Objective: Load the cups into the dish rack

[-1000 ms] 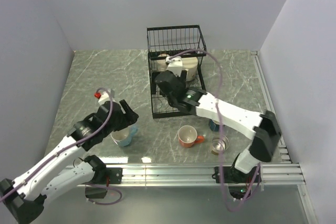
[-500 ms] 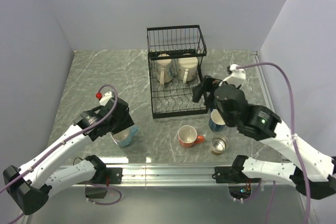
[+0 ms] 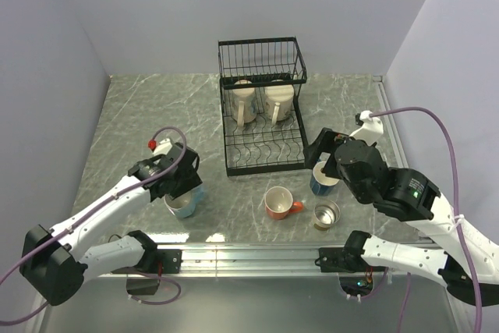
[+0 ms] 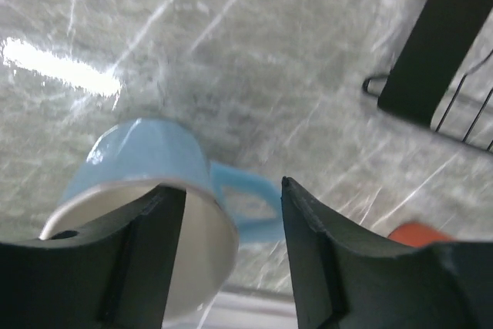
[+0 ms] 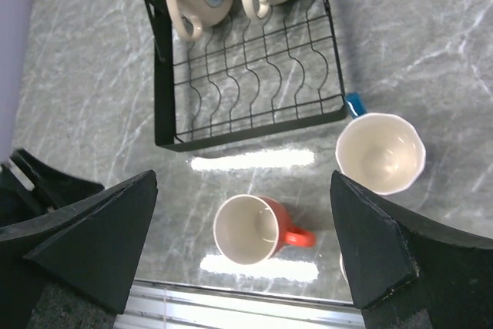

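A light blue cup stands at the front left. My left gripper is closing on it, one finger inside the rim and the other against its handle. My right gripper hangs wide open and empty above the orange cup. The dark blue cup with a white inside stands to the orange cup's right. A small steel cup is near the front edge. Two cream cups sit in the black dish rack.
A metal rail runs along the table's near edge, just in front of the cups. Grey walls close the table on the left, back and right. The rack's low slotted tray holds the two cream cups.
My right arm has drawn back out of the rack and swung right and forward, over the orange cup. My left gripper has narrowed onto the light blue cup.
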### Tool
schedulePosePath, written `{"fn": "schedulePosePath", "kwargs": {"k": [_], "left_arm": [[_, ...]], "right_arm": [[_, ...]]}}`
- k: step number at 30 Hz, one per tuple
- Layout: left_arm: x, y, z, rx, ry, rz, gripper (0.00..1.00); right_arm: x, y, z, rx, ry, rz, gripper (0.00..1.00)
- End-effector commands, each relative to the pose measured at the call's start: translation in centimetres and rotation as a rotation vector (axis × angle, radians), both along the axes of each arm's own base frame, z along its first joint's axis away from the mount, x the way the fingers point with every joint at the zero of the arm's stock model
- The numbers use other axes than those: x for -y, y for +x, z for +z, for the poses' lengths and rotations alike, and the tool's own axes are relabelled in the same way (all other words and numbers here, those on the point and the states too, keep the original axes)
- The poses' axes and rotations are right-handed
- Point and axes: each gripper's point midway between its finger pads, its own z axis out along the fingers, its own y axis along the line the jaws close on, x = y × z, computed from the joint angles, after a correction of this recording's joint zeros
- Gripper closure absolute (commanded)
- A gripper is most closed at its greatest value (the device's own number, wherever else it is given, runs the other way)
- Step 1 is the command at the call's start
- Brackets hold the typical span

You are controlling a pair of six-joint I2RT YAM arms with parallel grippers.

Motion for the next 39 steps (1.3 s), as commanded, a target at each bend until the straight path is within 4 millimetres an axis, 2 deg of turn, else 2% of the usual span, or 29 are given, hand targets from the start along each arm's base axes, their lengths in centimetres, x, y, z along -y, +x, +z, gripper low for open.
{"fn": "schedulePosePath", "kwargs": {"k": [1, 6, 9, 10, 12, 13, 16, 20, 22, 23, 24, 25, 27, 28, 30, 31, 33, 34, 35, 37, 38, 39], "left_arm": [[-0.2, 2.5, 1.0, 0.087, -0.043, 0.061, 0.43], [-1.2, 3.0, 0.5, 0.074, -0.037, 0.082, 0.49], [-0.7, 2.7, -0.3, 0.047, -0.057, 0.054, 0.66], [-0.6, 2.4, -0.7, 0.037, -0.062, 0.048, 0.76], [-0.2, 2.2, -1.1, 0.025, -0.08, 0.033, 0.88], [-0.2, 2.0, -1.3, 0.02, -0.081, 0.022, 0.99], [0.3, 2.0, -0.8, 0.04, -0.104, -0.012, 1.0], [2.7, 3.6, 4.3, 0.212, -0.242, -0.104, 1.0], [4.1, 4.4, 8.5, 0.33, -0.342, -0.146, 1.0], [4.5, 4.6, 9.9, 0.364, -0.375, -0.161, 1.0], [5.3, 5.1, 12.8, 0.458, -0.441, -0.187, 1.0], [5.9, 5.0, 14.4, 0.494, -0.501, -0.207, 1.0], [6.4, 4.7, 17.9, 0.605, -0.603, -0.238, 1.0], [6.7, 5.0, 20.6, 0.693, -0.681, -0.237, 1.0], [6.9, 4.2, 22.6, 0.768, -0.765, -0.265, 1.0], [6.9, 3.9, 25.5, 0.871, -0.854, -0.272, 1.0], [6.6, 3.0, 26.5, 0.933, -0.955, -0.269, 1.0], [6.5, 2.7, 27.1, 0.964, -0.987, -0.272, 1.0], [6.4, 2.2, 28.5, 1.028, -1.029, -0.293, 1.0], [6.3, 1.6, 28.6, 1.052, -1.061, -0.308, 1.0], [6.1, 1.2, 29.4, 1.095, -1.081, -0.322, 1.0], [6.0, 0.9, 29.3, 1.101, -1.09, -0.326, 1.0]], "right_arm": [[0.9, -0.7, 0.7, -0.001, 0.004, 0.0, 0.0], [0.9, -1.0, 0.1, -0.016, -0.001, 0.006, 0.0], [0.8, -1.0, -0.4, -0.029, -0.004, 0.007, 0.0], [0.7, -1.0, -0.4, -0.028, -0.002, 0.007, 0.0], [0.5, -1.0, -0.6, -0.034, -0.006, 0.015, 0.0], [0.5, -1.0, -0.7, -0.037, -0.009, 0.018, 0.0], [0.2, -1.1, -0.6, -0.035, -0.009, 0.038, 0.0], [-1.9, -1.3, 0.7, 0.006, 0.06, 0.145, 0.0], [-4.2, -1.9, 2.1, 0.033, 0.142, 0.257, 0.0], [-5.1, -2.2, 2.2, 0.029, 0.167, 0.296, 0.0], [-6.4, -2.9, 2.5, 0.013, 0.211, 0.358, 0.0], [-7.9, -3.1, 3.6, 0.028, 0.275, 0.406, 0.0], [-10.0, -3.6, 3.8, 0.012, 0.339, 0.482, 0.0], [-11.6, -4.2, 4.6, -0.005, 0.409, 0.536, 0.0], [-12.9, -4.6, 4.7, -0.03, 0.461, 0.572, 0.0], [-13.8, -4.5, 5.2, -0.043, 0.514, 0.579, 0.0], [-15.0, -4.8, 5.4, -0.065, 0.575, 0.611, 0.0], [-15.9, -4.5, 6.6, -0.06, 0.652, 0.62, 0.0], [-16.6, -5.1, 6.5, -0.094, 0.686, 0.665, 0.0], [-18.0, -4.9, 7.9, -0.117, 0.805, 0.692, 0.0], [-18.6, -5.2, 8.1, -0.141, 0.84, 0.724, 0.0], [-19.2, -5.0, 8.1, -0.164, 0.866, 0.73, 0.0]]}}
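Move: The light-blue cup's middle is about 4 cm to the left hand's left, level with it and some 6 cm below. The orange cup is roughly 26 cm to that hand's right, level with it; the rack's middle is about 26 cm ahead and 21 cm right. From the right hand, the light-blue cup is some 37 cm left, level with it and 26 cm down; the navy cup is 3 cm ahead, 4 cm right. Left hand pinches the light-blue cup's rim, raises it about 20 cm; open right hand swings left towards it. ##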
